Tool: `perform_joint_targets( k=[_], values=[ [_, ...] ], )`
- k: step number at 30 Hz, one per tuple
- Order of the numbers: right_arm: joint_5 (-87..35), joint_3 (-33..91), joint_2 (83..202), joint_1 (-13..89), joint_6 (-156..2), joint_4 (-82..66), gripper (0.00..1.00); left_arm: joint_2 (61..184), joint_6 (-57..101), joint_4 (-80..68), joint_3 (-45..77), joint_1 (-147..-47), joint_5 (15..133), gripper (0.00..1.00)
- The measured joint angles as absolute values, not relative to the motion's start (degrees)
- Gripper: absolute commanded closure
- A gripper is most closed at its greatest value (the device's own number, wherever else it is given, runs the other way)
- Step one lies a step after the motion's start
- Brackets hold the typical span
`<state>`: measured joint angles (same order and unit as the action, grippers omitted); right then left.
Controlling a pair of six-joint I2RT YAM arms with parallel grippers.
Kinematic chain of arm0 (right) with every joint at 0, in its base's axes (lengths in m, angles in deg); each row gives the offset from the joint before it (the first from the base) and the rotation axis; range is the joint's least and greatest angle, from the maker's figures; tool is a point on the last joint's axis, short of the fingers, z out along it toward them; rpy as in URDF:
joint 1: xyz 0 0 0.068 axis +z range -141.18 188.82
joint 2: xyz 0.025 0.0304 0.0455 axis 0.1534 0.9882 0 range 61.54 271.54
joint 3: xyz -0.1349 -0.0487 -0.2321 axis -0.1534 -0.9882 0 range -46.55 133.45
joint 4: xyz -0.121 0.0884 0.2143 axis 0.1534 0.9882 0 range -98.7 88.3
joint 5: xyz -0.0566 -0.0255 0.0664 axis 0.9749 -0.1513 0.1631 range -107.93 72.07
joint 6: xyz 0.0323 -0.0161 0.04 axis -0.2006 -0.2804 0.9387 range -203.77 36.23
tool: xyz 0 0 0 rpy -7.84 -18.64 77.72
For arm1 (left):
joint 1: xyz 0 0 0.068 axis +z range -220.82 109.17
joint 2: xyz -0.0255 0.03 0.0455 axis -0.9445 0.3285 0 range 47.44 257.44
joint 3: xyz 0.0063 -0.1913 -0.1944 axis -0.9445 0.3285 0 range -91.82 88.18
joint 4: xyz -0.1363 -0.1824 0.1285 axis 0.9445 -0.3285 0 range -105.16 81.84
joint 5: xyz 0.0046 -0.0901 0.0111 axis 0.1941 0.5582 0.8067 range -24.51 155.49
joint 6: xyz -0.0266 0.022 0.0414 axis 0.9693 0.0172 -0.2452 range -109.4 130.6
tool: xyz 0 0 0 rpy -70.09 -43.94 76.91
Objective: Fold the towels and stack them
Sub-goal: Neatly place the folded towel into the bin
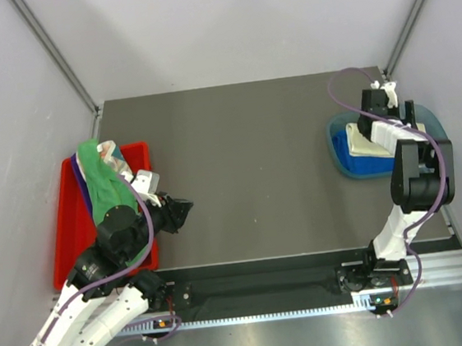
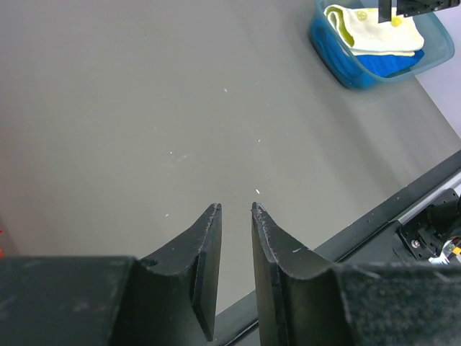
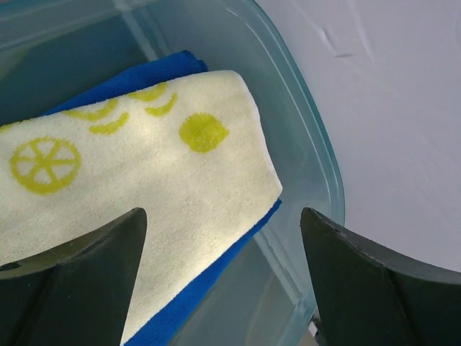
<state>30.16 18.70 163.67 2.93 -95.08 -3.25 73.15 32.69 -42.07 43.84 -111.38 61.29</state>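
A folded pale yellow towel (image 3: 144,166) with a lemon print lies on a folded royal blue towel (image 3: 166,68) inside the translucent blue bin (image 3: 317,144) at the table's right. My right gripper (image 3: 223,216) hangs just above the yellow towel's corner, open, holding nothing. At the left, a green towel (image 1: 99,178) is draped over a purple one (image 1: 76,168) and a white printed one (image 1: 115,156) in the red tray (image 1: 72,231). My left gripper (image 2: 236,207) points across the bare table beside the tray, open by a narrow gap with nothing between its fingers.
The grey tabletop (image 1: 247,171) stretches between tray and bin. White walls close in on the left, right and back. A black rail (image 1: 268,285) runs along the table's near edge, by the arm bases.
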Motion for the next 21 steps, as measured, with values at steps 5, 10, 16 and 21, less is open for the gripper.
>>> perform_joint_targets(
  k=[5, 10, 16, 21],
  values=[
    [28.39, 19.27, 161.48, 2.39, -90.01, -0.26, 0.14, 73.15, 32.69, -42.07, 43.84, -111.38, 61.31, 0.71],
    [22.54, 22.07, 159.43, 3.15, -83.76, 3.13, 0.15, 73.19, 32.69, -42.07, 43.84, -111.42, 61.26, 0.71],
    [17.23, 22.27, 159.25, 7.3, -76.96, 5.23, 0.16, 73.22, 32.69, -42.07, 43.84, -111.42, 60.39, 0.7],
    [14.82, 17.63, 157.13, 14.1, -73.1, 5.49, 0.16, 73.94, 32.71, -42.09, 43.84, -111.45, 59.01, 0.7]
  ],
)
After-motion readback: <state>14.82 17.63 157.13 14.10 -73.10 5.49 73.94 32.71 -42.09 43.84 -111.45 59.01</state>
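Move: The cream folded towel's middle lies about 8 cm to the right hand's left, 7 cm back and 6 cm below; the hand is open over its far right end. The blue towel under it is centred roughly 9 cm left and 9 cm back, and the clear bin around both some 7 cm left and 8 cm back. From the left hand, the cream towel is about 65 cm to the right, 16 cm ahead and 20 cm lower. The open right hand sweeps about 13 cm left towards the cream towel's left end, left side rolling up. ##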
